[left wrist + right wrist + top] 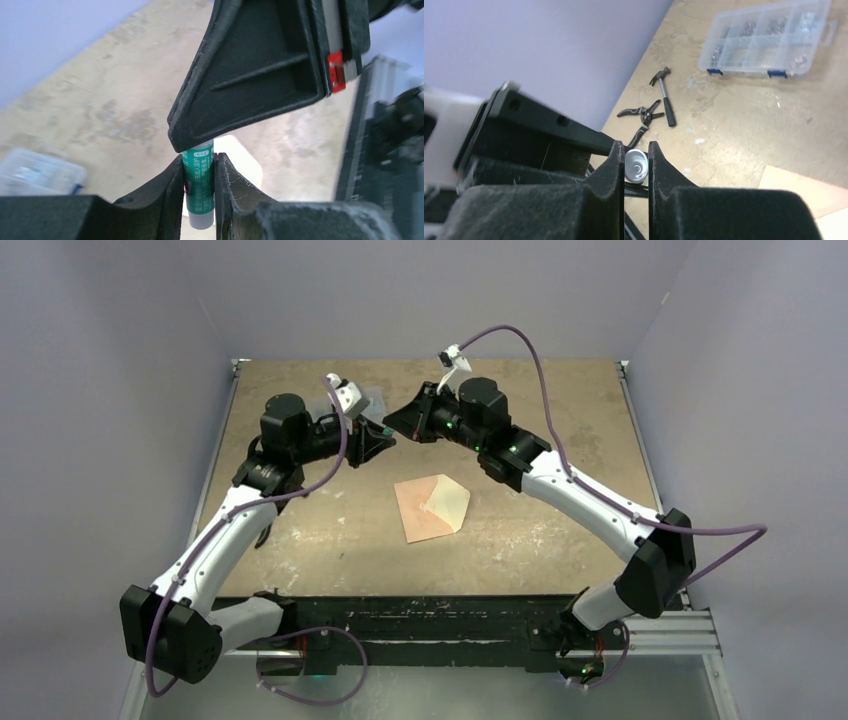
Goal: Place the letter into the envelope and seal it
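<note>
A glue stick with a green label stands between the fingers of my left gripper, which is shut on its body. My right gripper meets it from the other side, above the back of the table, and its jaws are closed round the stick's white round cap. In the top view the two grippers, left and right, are tip to tip. The salmon envelope lies flat mid-table in front of them, its paler cream flap open. The letter does not show as a separate sheet.
A clear plastic organiser box lies at the back of the table. A small hammer and pliers lie near the left wall. The table's metal front rail runs between the arm bases.
</note>
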{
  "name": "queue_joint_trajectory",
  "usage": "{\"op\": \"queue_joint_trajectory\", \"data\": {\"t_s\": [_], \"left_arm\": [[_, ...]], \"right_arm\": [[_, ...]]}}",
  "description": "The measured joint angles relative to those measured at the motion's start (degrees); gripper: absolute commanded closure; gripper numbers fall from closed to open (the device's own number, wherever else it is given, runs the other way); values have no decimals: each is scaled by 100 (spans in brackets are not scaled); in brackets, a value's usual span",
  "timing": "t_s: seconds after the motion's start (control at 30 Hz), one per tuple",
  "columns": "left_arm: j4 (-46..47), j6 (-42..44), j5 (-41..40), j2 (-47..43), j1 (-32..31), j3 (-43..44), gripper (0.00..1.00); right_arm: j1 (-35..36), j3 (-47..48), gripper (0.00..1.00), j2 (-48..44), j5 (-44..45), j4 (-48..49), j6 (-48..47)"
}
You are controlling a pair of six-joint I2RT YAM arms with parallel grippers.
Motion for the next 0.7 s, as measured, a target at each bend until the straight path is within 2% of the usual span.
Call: {"op": "queue_joint_trajectory", "data": {"t_s": [0.23, 0.27, 0.33, 0.37, 0.4, 0.43, 0.5, 0.7], "left_arm": [[-22, 2500, -348, 7, -42, 0, 100], [7, 2719, -343, 20, -42, 0, 100], [44, 2951, -297, 96, -42, 24, 100], [15, 2986, -247, 173, -42, 90, 100], [-9, 2990, -199, 243, -42, 155, 100], [-46, 2903, -142, 328, -42, 234, 100], [-94, 2621, 24, 446, -42, 299, 100], [-313, 1757, 1001, 586, -37, 302, 100]], "right_arm": [[20, 459, 100, 269, 879, -767, 1648], [20, 468, 94, 278, 892, -780, 1816], [2, 468, 53, 280, 896, -796, 2055], [-7, 468, 26, 280, 905, -807, 2076], [-22, 468, 16, 269, 898, -796, 2055], [-35, 437, 11, 227, 857, -737, 1943], [-72, 160, 5, -46, 688, -531, 1375], [-269, -730, 9, -1375, -442, -356, -1008]]}}
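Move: The glue stick sits crosswise in the left fingers. Its white cap is some 2 cm to the right of the left hand and about 3 cm above it, already pinched between the right hand's fingertips. The envelope lies on the table about 28 cm below the left hand, 2 cm back and 8 cm right. The plastic box is some 22 cm ahead of the left hand, 12 cm left and 27 cm down. The glue stick and its cap, still gripped from both sides, are carried about 3 cm forward while the left wrist twists some 30 degrees and the right wrist some 20. Then the right fingers spread wide and leave the stick, the hand backing off about 6 cm, 5 cm rightward and 3 cm up. The left keeps its grip, easing back and right with a partial untwist. ##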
